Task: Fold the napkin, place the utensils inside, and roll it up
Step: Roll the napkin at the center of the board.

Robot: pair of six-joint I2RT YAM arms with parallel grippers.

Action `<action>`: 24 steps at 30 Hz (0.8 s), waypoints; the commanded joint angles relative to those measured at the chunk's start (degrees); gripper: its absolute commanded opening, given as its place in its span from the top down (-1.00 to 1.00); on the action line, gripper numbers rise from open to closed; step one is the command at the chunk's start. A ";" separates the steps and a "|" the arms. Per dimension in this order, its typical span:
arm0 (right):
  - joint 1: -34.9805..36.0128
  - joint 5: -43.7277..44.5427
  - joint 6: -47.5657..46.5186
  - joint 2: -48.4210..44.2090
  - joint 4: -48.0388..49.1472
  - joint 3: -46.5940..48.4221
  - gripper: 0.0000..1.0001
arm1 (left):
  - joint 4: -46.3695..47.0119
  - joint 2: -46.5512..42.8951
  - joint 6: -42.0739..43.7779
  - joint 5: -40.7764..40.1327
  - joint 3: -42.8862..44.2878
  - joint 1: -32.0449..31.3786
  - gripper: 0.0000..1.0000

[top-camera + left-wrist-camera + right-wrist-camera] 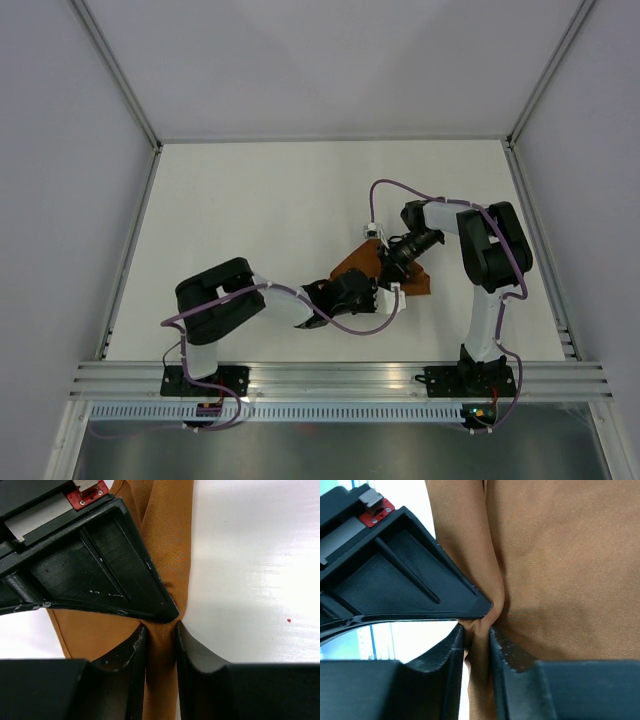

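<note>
The rust-orange napkin (352, 264) lies spread out near the table's centre, partly hidden under both grippers. My left gripper (368, 296) is shut on a pinched fold of the napkin (161, 670), seen between its fingers in the left wrist view. My right gripper (388, 268) is shut on another fold of the napkin (477, 675), with the cloth spreading to the right of it. The two grippers are close together, almost touching, over the cloth. No utensil shows in any view.
The white table (250, 210) is ringed by grey walls and a metal rail (330, 378) at the near edge. A small red speck (288, 620) marks the table surface to the right of the left gripper.
</note>
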 commanded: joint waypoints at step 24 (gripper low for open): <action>-6.37 8.87 15.37 -27.86 30.97 -13.86 -0.29 | -33.75 7.39 -25.50 40.76 14.23 14.69 0.95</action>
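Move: Both hands already pinch the napkin's rolled near edge, close to the board. The roll's middle is about 2 cm to the left hand's right, and about 4 cm to the right hand's left. The roll's right end lies some 6 cm to the right of the right hand and 1 cm nearer. The flat flap's far corner is roughly 10 cm ahead of the left hand and 1 cm to its left, at about finger height. The right fingers open from the pinch and let go of the roll, then that hand goes forward about 7 cm over the flap, rising some 5 cm and drifting right as its wrist turns. The left hand keeps its pinch in place and turns nearly 40 degrees, its top going forward, to roll the napkin towards the flap. ##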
